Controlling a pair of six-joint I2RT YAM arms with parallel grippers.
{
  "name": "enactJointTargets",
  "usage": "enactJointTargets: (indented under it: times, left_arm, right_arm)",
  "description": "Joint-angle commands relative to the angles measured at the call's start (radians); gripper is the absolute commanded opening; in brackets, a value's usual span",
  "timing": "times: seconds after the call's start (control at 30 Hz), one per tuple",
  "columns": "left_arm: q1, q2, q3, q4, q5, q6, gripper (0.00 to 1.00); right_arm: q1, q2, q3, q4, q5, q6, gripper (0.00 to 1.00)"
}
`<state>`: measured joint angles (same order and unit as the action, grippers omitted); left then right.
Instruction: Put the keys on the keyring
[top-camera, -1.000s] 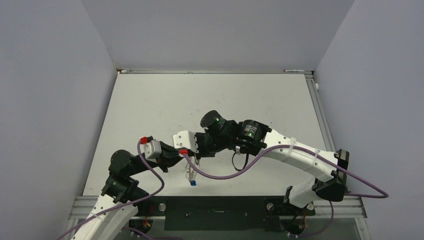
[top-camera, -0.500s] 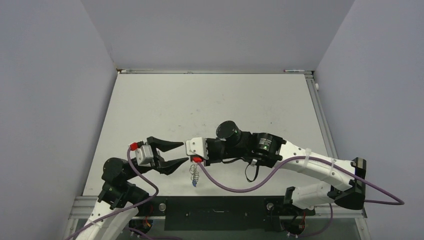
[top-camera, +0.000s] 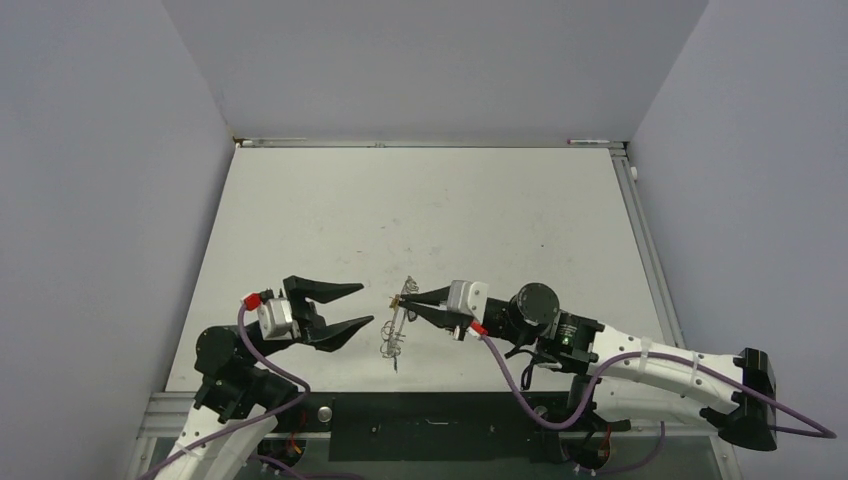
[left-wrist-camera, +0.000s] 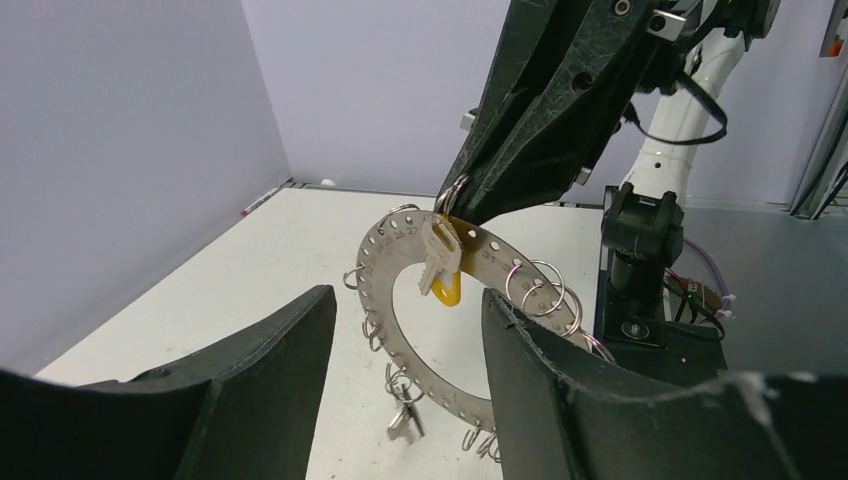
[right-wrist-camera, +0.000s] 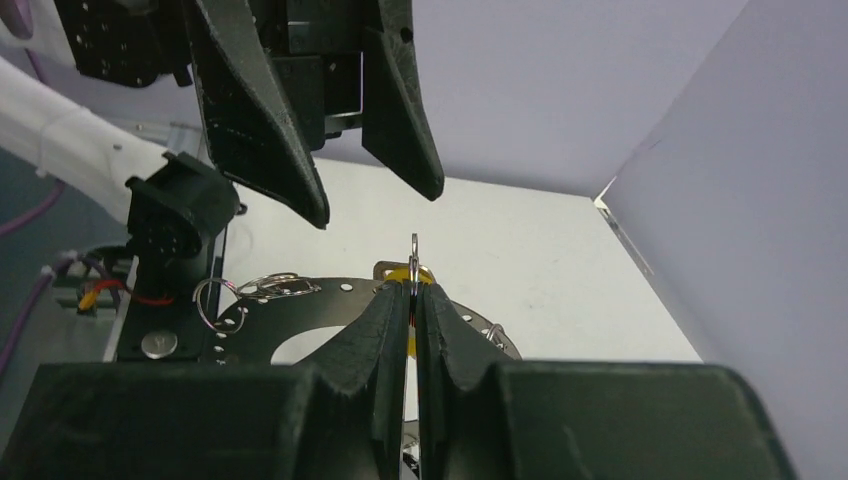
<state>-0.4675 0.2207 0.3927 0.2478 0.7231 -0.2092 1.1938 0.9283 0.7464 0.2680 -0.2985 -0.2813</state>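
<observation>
The keyring (left-wrist-camera: 372, 285) is a flat silvery ring with holes and several small wire loops. It hangs upright above the table's near edge (top-camera: 394, 338). My right gripper (right-wrist-camera: 413, 290) is shut on a small loop at its top, also seen in the left wrist view (left-wrist-camera: 455, 205). A yellow-headed key (left-wrist-camera: 449, 288) and a silvery key (left-wrist-camera: 437, 262) dangle right under that grip. Another small key (left-wrist-camera: 405, 422) hangs from the keyring's lower part. My left gripper (top-camera: 366, 304) stands open to the left of the keyring, apart from it, holding nothing (left-wrist-camera: 407, 295).
The right arm's base post (left-wrist-camera: 640, 235) stands close behind the keyring in the left wrist view. The table's black front rail (top-camera: 430, 410) lies just below the hanging keyring. Grey walls (top-camera: 100, 200) close in the left, right and far sides.
My left gripper has opened and risen a little. The right gripper has risen and shifted slightly right, carrying the keyring with its keys.
</observation>
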Motion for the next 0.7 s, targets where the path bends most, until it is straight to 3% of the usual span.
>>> enactJointTargets:
  times: [0.0,0.2,0.4,0.5,0.67]
  left_arm:
    - [0.009,0.023,-0.002,0.073,0.032,-0.038,0.52]
    - [0.009,0.041,-0.013,0.119,0.067,-0.078,0.5]
    - [0.007,0.045,-0.025,0.166,0.093,-0.11,0.49]
    - [0.007,0.037,-0.025,0.163,0.086,-0.105,0.49]
    - [0.009,0.002,-0.016,0.114,0.042,-0.063,0.49]
  right_arm:
    - [-0.016,-0.027,-0.084,0.498,0.01,0.15,0.05]
    - [-0.027,0.021,-0.181,0.843,0.008,0.277,0.05]
    - [-0.05,0.12,-0.193,1.079,-0.046,0.446,0.05]
    - [-0.073,0.13,-0.188,1.079,-0.072,0.477,0.05]
    - [-0.127,0.049,-0.186,0.906,-0.108,0.475,0.05]
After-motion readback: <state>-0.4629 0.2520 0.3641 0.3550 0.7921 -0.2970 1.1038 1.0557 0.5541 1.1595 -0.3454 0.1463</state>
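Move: Hanging at the right fingertips, the keyring disc has its middle about 4 cm below and 2 cm back of the right hand, 1 cm to its left; the key with the yellow tag hangs some 2 cm straight below. The open, empty left gripper is about 5 cm to the right hand's left, nearly level. From the left hand, the disc's middle lies some 5 cm right, 2 cm back and 4 cm lower. Lifting the keyring disc about 7 cm nearly straight up, the right hand tips its left-pointing fingers upward by some 30 degrees, bringing the disc's lower rim up in front of the open left fingers. It keeps its pinch on the small ring with the yellow-tagged key at the disc's rim, and the rise eases off towards the end. ##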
